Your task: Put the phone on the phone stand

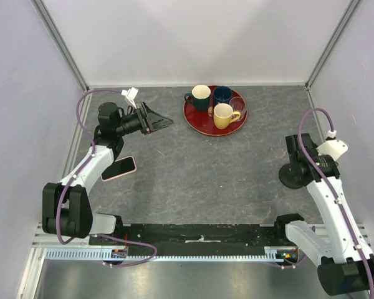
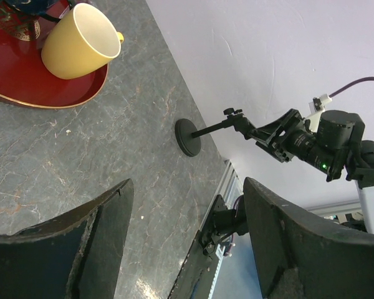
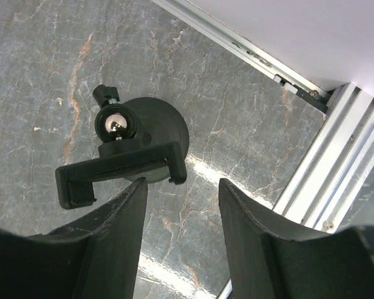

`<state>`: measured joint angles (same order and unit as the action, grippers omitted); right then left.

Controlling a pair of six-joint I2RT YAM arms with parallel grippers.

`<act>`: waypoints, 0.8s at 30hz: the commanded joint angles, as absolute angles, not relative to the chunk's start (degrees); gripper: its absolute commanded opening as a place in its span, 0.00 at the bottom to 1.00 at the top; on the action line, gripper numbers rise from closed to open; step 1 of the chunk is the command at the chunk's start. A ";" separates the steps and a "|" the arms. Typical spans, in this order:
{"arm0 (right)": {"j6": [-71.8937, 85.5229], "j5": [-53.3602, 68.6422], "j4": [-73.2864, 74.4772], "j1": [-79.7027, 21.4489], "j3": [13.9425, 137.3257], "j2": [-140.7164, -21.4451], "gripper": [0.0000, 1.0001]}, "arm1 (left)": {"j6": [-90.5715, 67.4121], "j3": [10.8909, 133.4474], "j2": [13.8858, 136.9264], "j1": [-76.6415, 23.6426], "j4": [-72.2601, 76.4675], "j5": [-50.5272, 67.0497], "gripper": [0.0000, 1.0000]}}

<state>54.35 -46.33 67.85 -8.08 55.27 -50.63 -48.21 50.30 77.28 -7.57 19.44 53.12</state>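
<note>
The phone point(image 1: 119, 168), black-screened in a pale pink case, lies flat on the table at the left, partly under my left arm. My left gripper point(image 1: 162, 121) hangs open above the table, pointing right toward the tray, well apart from the phone; in the left wrist view the left gripper point(image 2: 187, 187) has nothing between its fingers. The black phone stand point(image 1: 293, 177) stands at the right. From above, the stand's round base point(image 3: 168, 124) and its cradle point(image 3: 121, 165) show. My right gripper point(image 3: 182, 187) hovers open just beside the cradle, holding nothing.
A red tray point(image 1: 199, 124) at the back centre carries a yellow mug point(image 1: 223, 115), a green mug point(image 1: 201, 96) and a dark blue mug point(image 1: 222, 94). Purple-grey walls enclose the table on three sides. An aluminium rail point(image 3: 336, 156) runs along the right edge near the stand.
</note>
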 commanded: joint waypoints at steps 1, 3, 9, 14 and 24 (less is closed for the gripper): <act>52.04 -47.55 65.31 -5.81 55.02 -51.85 0.56 | -49.92 52.73 77.25 -7.56 21.27 55.46 0.77; 50.81 -46.76 64.16 -3.18 54.84 -52.56 0.54 | -49.92 52.73 77.26 -7.65 21.27 55.46 0.77; 45.27 -42.54 60.39 1.84 54.23 -53.96 0.39 | -49.92 52.73 77.08 -7.73 21.36 55.55 0.77; 38.95 -36.75 53.99 1.76 52.48 -50.56 0.03 | -50.27 52.65 76.90 -7.73 21.71 55.63 0.77; 32.25 -9.34 45.89 0.01 50.28 -44.48 0.00 | -50.71 52.56 77.69 -7.74 21.71 55.72 0.77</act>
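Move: Just ahead of the open right hand stands the phone stand, its middle some 6 cm forward, 2 cm left and 10 cm below. Its phone holder is nearly at finger height, centred about 4 cm forward, 2 cm left and 3 cm down. The side rail runs level with the hand 15 cm to its right, and the red tray lies roughly 32 cm forward and 33 cm left. From the idle left hand the phone stand is about 49 cm right and 9 cm back. Easing about 2 cm to its right and 1 cm down, the right hand shuts its fingers on the near-right end of the holder, pinching that end between the tips. Then, fingers shut, it swings back some 3.5 cm to the left and a little over 1 cm forward, turning about 15 degrees counter-clockwise and drawing the phone stand along. ##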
